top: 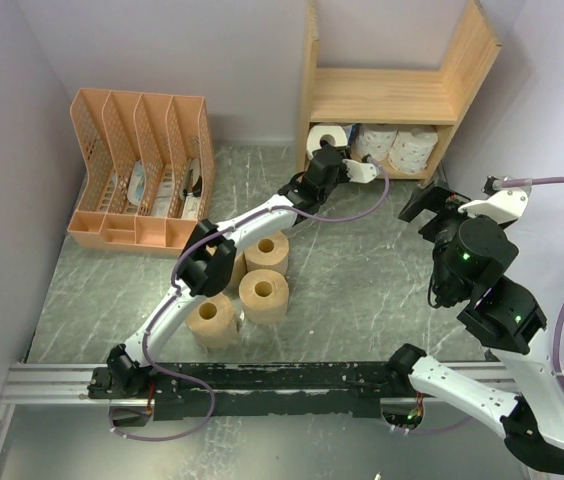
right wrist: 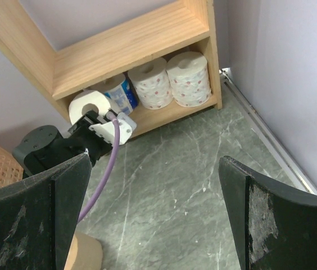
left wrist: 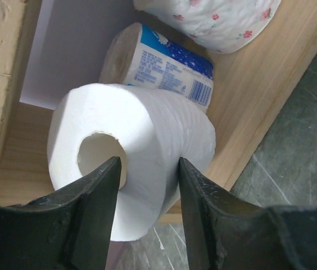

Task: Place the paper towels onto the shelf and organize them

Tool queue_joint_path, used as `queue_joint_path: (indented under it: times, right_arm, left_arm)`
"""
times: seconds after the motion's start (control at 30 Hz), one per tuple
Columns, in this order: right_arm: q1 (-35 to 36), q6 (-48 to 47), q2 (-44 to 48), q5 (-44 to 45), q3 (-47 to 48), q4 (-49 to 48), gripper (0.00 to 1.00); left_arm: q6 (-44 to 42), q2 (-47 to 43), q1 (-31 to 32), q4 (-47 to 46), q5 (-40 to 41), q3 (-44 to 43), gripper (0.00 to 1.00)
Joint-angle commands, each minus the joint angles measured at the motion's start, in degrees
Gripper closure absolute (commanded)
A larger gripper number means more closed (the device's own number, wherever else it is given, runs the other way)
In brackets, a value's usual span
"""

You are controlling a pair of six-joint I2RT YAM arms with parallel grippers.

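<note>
On the lower tier of the wooden shelf, at its left end, a plain white roll sits tilted. My left gripper stands open astride this roll's wall, one finger at the hollow core and the other outside. Behind it lies the blue-marked roll, and a flowered white roll sits further right. Two flowered rolls fill the tier's right end. Several tan rolls stand on the table by the left arm. My right gripper hangs wide open and empty over bare table.
An orange-pink file organizer stands at the back left against the wall. The left arm stretches diagonally from its base to the shelf, passing over the tan rolls. The shelf's upper tier holds nothing. Walls close in on the left, back and right.
</note>
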State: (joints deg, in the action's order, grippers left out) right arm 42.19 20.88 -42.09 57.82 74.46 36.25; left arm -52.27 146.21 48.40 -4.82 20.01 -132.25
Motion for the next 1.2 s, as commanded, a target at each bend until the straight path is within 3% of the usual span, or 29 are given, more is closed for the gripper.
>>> queue_joint_path:
  times: [0.0, 0.13, 0.27, 0.73, 0.87, 0.93, 1.03, 1.17]
  right_arm:
    - [-0.1, 0.9, 0.4, 0.4, -0.5, -1.0, 0.03]
    - [-0.1, 1.0, 0.5, 0.4, -1.2, -1.5, 0.03]
    - [0.0, 0.9, 0.4, 0.4, -1.4, -1.5, 0.03]
    - [-0.1, 0.1, 1.1, 0.4, -2.2, -1.7, 0.03]
    - [-0.1, -0.5, 0.8, 0.4, -2.1, -1.9, 0.03]
    - [-0.1, -0.5, 0.3, 0.4, -1.4, -1.0, 0.02]
    - [-0.1, -0.9, -0.1, 0.4, -0.6, -0.1, 0.01]
    - [-0.1, -1.9, 0.9, 0.4, 0.3, -0.5, 0.0]
  left_arm:
    - [-2.5, -0.8, -4.2, -6.1, 6.5, 0.4, 0.43]
    - [-3.5, -0.4, -4.7, -8.3, 8.1, 0.6, 0.35]
    - [-5.3, 0.3, -5.2, -12.1, 9.8, 1.4, 0.22]
    - [-6.3, 2.9, -5.5, -16.0, 11.4, 1.4, 0.19]
    - [-5.2, 2.9, -4.8, -13.6, 14.2, -1.6, 0.1]
    - [-2.8, -0.3, -3.4, -9.6, 14.4, -0.4, 0.01]
    - [-1.6, -8.7, -1.0, -11.5, 12.8, 8.3, 0.0]
    - [-0.4, -14.5, 1.8, -8.5, 14.4, 9.8, 0.0]
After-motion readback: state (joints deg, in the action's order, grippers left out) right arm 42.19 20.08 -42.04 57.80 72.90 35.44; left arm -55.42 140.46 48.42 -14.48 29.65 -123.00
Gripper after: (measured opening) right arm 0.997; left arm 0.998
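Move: The white paper towel roll I am letting go of sits at the left end of the shelf's lower bay, its middle about 4 cm ahead of my left hand, 1 cm left and 4 cm lower. The blue-wrapped roll is some 9 cm ahead and 5 cm right, the nearer floral roll about 7 cm ahead and 12 cm right; the shelf's left side panel is 7 cm left, 1 cm ahead. From my right hand the white roll lies roughly 36 cm ahead, 14 cm left, 26 cm lower. I spread my left fingers from about half open to fully wide, so the one in the roll's core and the one outside its near wall come free. Meanwhile I shift left about 4 cm towards the side panel, rising some 2 cm and easing 3 cm forward, tilting my fingertips up and swinging them counter-clockwise roughly 10 degrees. Then I draw back towards myself. ##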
